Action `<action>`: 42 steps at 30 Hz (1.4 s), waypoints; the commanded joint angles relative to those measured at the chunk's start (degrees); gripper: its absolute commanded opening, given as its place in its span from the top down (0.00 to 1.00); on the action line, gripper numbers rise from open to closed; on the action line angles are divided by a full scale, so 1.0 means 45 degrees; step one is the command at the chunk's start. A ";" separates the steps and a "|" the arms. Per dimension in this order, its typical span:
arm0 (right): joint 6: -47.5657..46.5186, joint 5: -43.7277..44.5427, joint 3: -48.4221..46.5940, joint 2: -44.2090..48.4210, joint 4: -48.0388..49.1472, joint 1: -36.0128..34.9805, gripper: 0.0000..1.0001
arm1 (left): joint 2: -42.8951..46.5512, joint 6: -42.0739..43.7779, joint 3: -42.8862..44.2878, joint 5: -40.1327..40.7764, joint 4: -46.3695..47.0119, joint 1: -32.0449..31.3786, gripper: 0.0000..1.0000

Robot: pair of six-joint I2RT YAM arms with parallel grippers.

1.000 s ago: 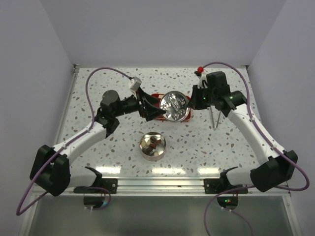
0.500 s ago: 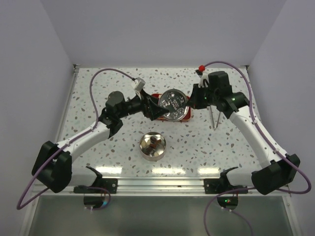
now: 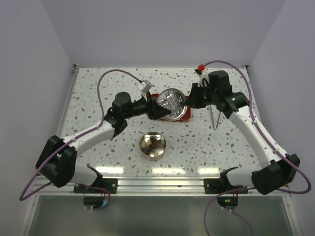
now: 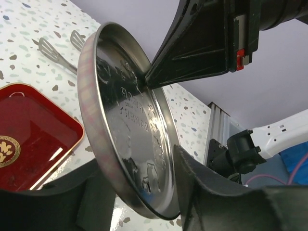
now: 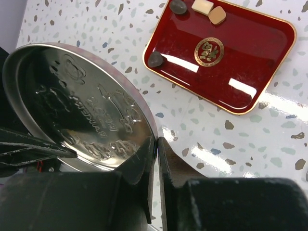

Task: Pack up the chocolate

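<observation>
A shiny round tin lid (image 3: pixel 170 101) hangs tilted on edge over the red tray (image 3: pixel 186 114). My right gripper (image 5: pixel 157 139) is shut on the lid's (image 5: pixel 82 110) rim. On the opposite side my left gripper (image 4: pixel 139 156) is closing across the lid's (image 4: pixel 127 125) lower edge, one finger on each side. Chocolate pieces lie on the tray (image 5: pixel 240 62): a dark one (image 5: pixel 178 6), a cream one (image 5: pixel 202 6), a mid-brown one (image 5: pixel 217 15) and a dark one (image 5: pixel 155 59). The open tin base (image 3: pixel 152 146) stands nearer the arms with a few pieces (image 3: pixel 153 142) inside.
Metal tongs (image 3: pixel 213 118) lie on the speckled table right of the tray, under the right arm. White walls close in the table at the left, right and back.
The left arm has reached right to the lid and its jaws are closing in from wide open around the lid's edge. The right gripper has kept its hold; the lid has tilted a little.
</observation>
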State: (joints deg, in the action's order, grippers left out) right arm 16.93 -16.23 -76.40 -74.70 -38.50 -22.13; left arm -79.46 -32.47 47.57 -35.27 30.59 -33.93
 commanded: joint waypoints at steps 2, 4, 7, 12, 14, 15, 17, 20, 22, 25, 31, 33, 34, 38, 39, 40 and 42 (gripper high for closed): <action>-0.0149 -0.0495 0.0025 0.0193 0.0392 -0.0063 0.88 | -0.0232 -0.0050 0.0561 0.0025 0.0370 -0.0076 0.56; -0.0168 -0.0495 0.0064 0.0154 0.0372 -0.0063 0.83 | -0.0350 -0.0070 0.0600 0.0024 0.0370 -0.0057 0.63; -0.0187 -0.0456 0.0103 0.0154 0.0411 -0.0063 0.78 | -0.0428 -0.0012 0.0698 0.0278 0.0137 -0.0057 0.70; -0.0304 -0.0456 0.0239 0.0134 0.0470 -0.0063 0.76 | -0.0525 0.0125 0.0717 0.0415 0.0038 -0.0057 0.88; -0.0305 -0.0437 0.0259 0.0095 0.0489 -0.0062 0.76 | -0.0603 0.0106 0.0756 0.0415 0.0000 -0.0057 1.00; -0.0324 -0.0456 0.0298 0.0095 0.0489 -0.0063 0.76 | -0.0623 0.0145 0.0776 0.0396 -0.0020 -0.0057 1.00; -0.0344 -0.0456 0.0318 0.0076 0.0489 -0.0063 0.76 | -0.0662 0.0184 0.0815 0.0337 -0.0059 -0.0076 1.00; -0.0422 -0.0398 0.0318 0.0114 0.0412 -0.0063 0.70 | -0.0643 0.0417 0.0932 0.0589 -0.0563 -0.0077 1.00; -0.0500 -0.0048 0.0240 0.0154 0.0314 -0.0063 0.64 | -0.0565 0.1060 0.1146 0.1076 -0.1130 -0.0057 1.00; -0.0675 0.0168 0.0065 0.0232 -0.0037 -0.0063 0.53 | -0.0409 0.2076 0.1498 0.2209 -0.2574 -0.0037 1.00; -0.0988 0.0540 -0.0462 0.0544 -0.0545 -0.0043 0.39 | -0.0096 0.3600 0.1733 0.4238 -0.3709 0.0041 1.00; -0.1008 0.0520 -0.0599 0.0738 -0.0526 -0.0043 0.36 | 0.0040 0.4205 0.1733 0.4710 -0.3867 0.0080 1.00; -0.0950 0.0482 -0.0716 0.0778 -0.0488 -0.0043 0.33 | 0.0118 0.4420 0.1714 0.4983 -0.3964 0.0080 1.00; -0.0131 -0.0044 -0.1321 0.0663 -0.0234 0.0093 0.30 | 0.0994 0.6173 0.0975 0.5922 -0.3225 0.0060 1.00; 0.0335 -0.0568 -0.1516 0.0507 -0.0214 0.0190 0.30 | 0.1210 0.6528 0.0759 0.5981 -0.2972 0.0080 1.00; 0.0610 -0.0960 -0.1808 0.0215 -0.0020 0.0269 0.29 | 0.1425 0.6822 0.0525 0.6291 -0.2273 0.0080 1.00; 0.1255 -0.1663 -0.1928 -0.0079 0.0409 0.0424 0.29 | 0.2011 0.8070 -0.0062 0.6236 -0.1508 0.0041 1.00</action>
State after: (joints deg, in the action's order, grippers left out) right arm 17.32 -17.74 -82.00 -73.56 -40.16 -21.28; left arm -75.05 -6.20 49.69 -10.24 15.20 -33.78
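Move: The tin lid, still pinched by the right hand, has its middle about 4 cm ahead and 3 cm to the right of the left hand point, at nearly its height. From the left hand, the open tin with the packed chocolates stands some 7 cm back, 7 cm left and 21 cm below, and the red tray roughly 12 cm ahead, 3 cm right and 24 cm below. From the right hand, the lid's middle is about 5 cm left and 1 cm ahead. The left fingers, already around the near left rim, finish closing and pinch the lid while that hand eases down a little, and the right fingers open wide off the right rim, that hand almost still before rising about 5 cm at the end. The left hand then carries the lid forward and left, some 6 cm each way, away from the right hand, dipping and then starting back up as its wrist turns about 30 degrees, partly counter-clockwise. ##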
